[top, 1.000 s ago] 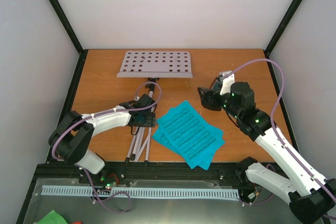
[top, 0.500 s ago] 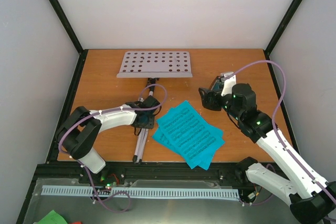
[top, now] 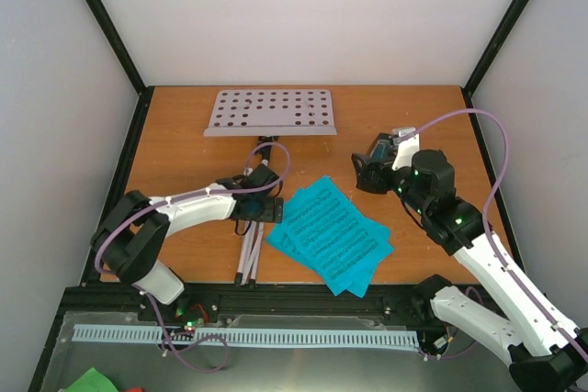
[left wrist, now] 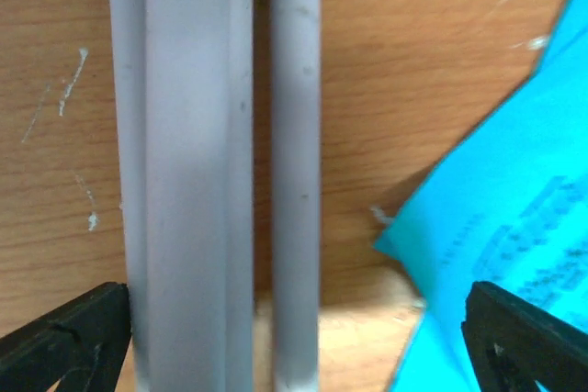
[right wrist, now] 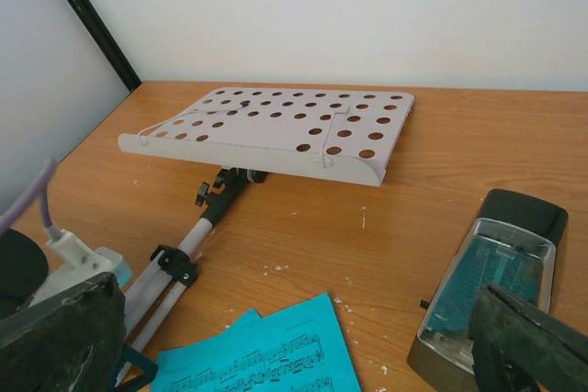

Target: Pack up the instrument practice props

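The white music stand lies flat on the table, its perforated desk (top: 271,112) (right wrist: 276,126) towards the back and its legs (top: 248,250) (left wrist: 225,172) folded together, pointing to the near edge. My left gripper (top: 260,211) (left wrist: 294,346) is open and straddles the legs without gripping them. Cyan sheet-music pages (top: 331,233) (left wrist: 514,227) (right wrist: 266,360) lie fanned just right of the legs. The black metronome (right wrist: 487,291) (top: 378,148), under its clear cover, lies on its side at the right. My right gripper (top: 363,173) (right wrist: 294,346) hovers open beside it, holding nothing.
The wooden table (top: 184,162) is walled by white panels with black frame posts at the back corners (top: 142,89). A white slotted rail (top: 248,337) runs along the near edge, below the arm bases. A purple cable (top: 459,117) loops over the right arm.
The stand's legs, spread a second ago, now lie folded together. My left gripper narrowed around them, opened wide again and shifted slightly right. The right arm drew slightly back.
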Tool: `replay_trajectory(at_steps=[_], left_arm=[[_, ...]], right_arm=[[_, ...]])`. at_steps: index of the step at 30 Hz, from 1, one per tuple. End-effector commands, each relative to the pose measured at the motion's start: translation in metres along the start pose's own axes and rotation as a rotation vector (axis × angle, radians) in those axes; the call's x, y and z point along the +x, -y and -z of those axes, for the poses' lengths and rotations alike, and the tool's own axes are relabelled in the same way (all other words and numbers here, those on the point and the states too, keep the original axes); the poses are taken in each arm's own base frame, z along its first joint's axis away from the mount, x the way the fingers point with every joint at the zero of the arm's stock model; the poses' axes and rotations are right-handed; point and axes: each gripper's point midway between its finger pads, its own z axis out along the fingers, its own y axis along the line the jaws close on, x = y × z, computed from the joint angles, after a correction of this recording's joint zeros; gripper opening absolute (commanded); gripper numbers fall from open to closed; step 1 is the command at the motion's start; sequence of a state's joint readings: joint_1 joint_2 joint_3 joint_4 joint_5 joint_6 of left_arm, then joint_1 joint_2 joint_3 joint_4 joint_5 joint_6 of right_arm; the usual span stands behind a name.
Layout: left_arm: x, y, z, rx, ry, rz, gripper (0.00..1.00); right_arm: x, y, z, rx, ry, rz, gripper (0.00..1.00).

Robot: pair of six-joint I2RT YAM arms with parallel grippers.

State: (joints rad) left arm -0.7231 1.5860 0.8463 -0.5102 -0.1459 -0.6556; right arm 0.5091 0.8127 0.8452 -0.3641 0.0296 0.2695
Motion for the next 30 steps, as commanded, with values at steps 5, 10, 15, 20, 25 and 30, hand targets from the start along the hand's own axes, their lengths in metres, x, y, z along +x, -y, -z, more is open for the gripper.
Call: replay_trajectory(at_steps=[5,10,15,20,25,30], left_arm=[[-0.073,0.064,0.092,0.308,0.261,-0.096,0.99],[-0.125,0.083,0.147,0.460,0.376,-0.208,0.99],[-0.199,0.015,0.186,0.511,0.542,-0.142,1.00],[-0.236,-0.127,0.206,0.441,0.698,0.083,0.99],[-0.208,-0.267,0.217,0.301,0.871,0.369,0.99],[-0.159,-0.321,0.189,0.024,1.008,0.524,0.99]], right_arm=[[-0.033,-0.010,0.014,-0.023,0.036,0.039,1.00],[-0.072,-0.020,0.003,-0.024,0.036,0.078,1.00],[-0.093,0.016,-0.028,0.011,-0.025,0.005,1.00],[-0.099,0.124,-0.026,0.161,0.005,-0.191,1.00],[-0.070,0.229,0.009,0.422,0.078,-0.334,1.00],[-0.028,0.274,0.029,0.682,0.164,-0.262,1.00]])
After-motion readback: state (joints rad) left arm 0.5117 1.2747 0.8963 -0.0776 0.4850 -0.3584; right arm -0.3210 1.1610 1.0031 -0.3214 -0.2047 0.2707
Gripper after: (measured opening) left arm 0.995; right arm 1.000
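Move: The left hand's open fingers straddle the music stand's folded legs, their middle about 2 cm to its left, 1 cm back and 1 cm lower; the perforated plate lies about 27 cm ahead, the sheet music some 15 cm right and 3 cm back. From the right hand the metronome is about 13 cm ahead, 8 cm right and 26 cm below, with the sheet music 4 cm back, 4 cm left and 28 cm down. Straight up off the folded legs, drifting forward and slightly right, the empty left hand climbs about 20 cm, then swings far left, finishing some 32 cm left of its start as its wrist tips up from pointing down and turns counter-clockwise. The right hand, also open and empty, rises forward, then sweeps about 24 cm right past the metronome, sinking and turning clockwise. Both touch nothing on the way out. ##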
